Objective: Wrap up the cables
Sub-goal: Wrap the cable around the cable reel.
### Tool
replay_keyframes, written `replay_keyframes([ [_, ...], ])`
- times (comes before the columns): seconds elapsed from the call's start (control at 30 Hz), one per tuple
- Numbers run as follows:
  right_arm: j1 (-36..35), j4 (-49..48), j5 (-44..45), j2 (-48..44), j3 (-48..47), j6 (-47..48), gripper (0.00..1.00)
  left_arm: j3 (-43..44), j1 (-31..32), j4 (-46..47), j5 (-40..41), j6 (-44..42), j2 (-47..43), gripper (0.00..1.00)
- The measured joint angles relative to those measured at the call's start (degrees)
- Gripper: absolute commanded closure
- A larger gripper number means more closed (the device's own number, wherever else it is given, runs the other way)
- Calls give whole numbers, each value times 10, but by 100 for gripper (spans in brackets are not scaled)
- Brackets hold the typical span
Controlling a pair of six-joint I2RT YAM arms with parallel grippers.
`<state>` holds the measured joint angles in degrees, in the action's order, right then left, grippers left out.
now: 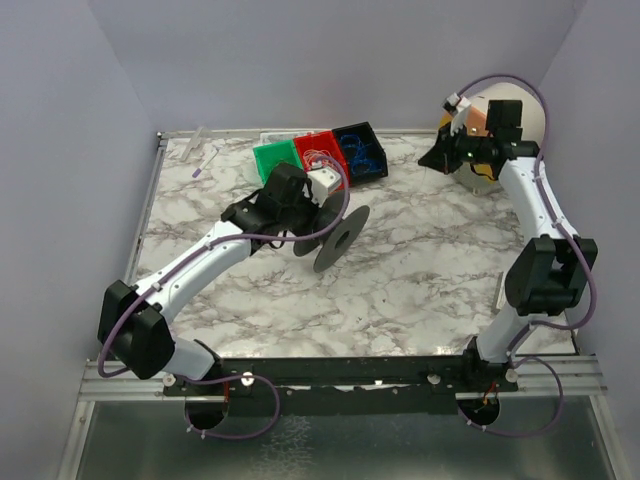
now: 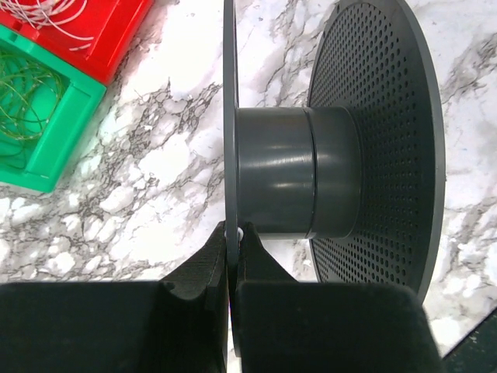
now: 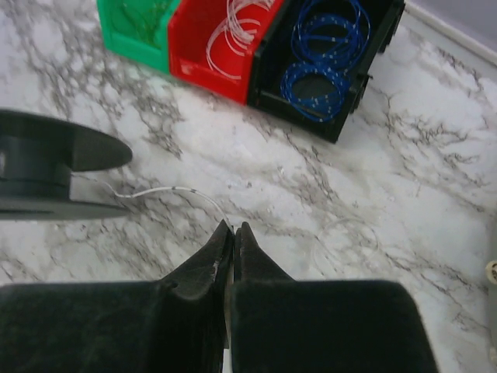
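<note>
My left gripper is shut on the thin near flange of a dark grey spool, which is held up above the marble table; a small white bit shows at the fingertips. My right gripper is shut on a whitish cable that curves left to the spool. In the top view the left gripper sits by the spool, and the right gripper hangs at the far right. Green cables, whitish cables and blue cables lie coiled in bins.
Green bin, red bin and black bin stand in a row at the back of the table. A big pale cylinder lies at the back right behind the right arm. A small whitish tool lies back left.
</note>
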<state>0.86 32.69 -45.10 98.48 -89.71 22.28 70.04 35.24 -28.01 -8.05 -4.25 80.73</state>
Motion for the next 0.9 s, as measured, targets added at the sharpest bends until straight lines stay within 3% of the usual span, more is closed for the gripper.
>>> replay_keyframes([
  [0.2, 1, 28, -66, 39, -95, -104, 100, -9, 52, 20, 108, -21, 4, 100],
  [0.57, -68, 52, -185, 44, -89, -178, 100, -1, 65, 61, 289, -15, 71, 100],
  [0.9, -143, -5, -290, 22, 0, -249, 99, 18, 68, 70, 312, 11, 95, 100],
])
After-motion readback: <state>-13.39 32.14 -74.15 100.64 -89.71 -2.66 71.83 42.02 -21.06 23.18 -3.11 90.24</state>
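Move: Your right fingers hold the white cable, which runs off to the reel; the reel's hub lies about 23 cm to their left, 15 cm back and some 10 cm lower. The black box is roughly 14 cm left and 9 cm ahead, 20 cm below. Your left fingers pinch the reel's left flange, the hub some 3 cm right, 2 cm back and 7 cm below them; from them the red box stands about 17 cm ahead and 1 cm left, the green box 15 cm ahead and 11 cm left, both some 17 cm down. Lift the right gripper some 4 cm, then sweep it about 15 cm left and 11 cm back towards the reel, rolling its left side up and turning it counter-clockwise, with the cable still pinched. Meanwhile keep the left grip on the flange and carry the reel about 5 cm forward and a little down, turning it counter-clockwise. ##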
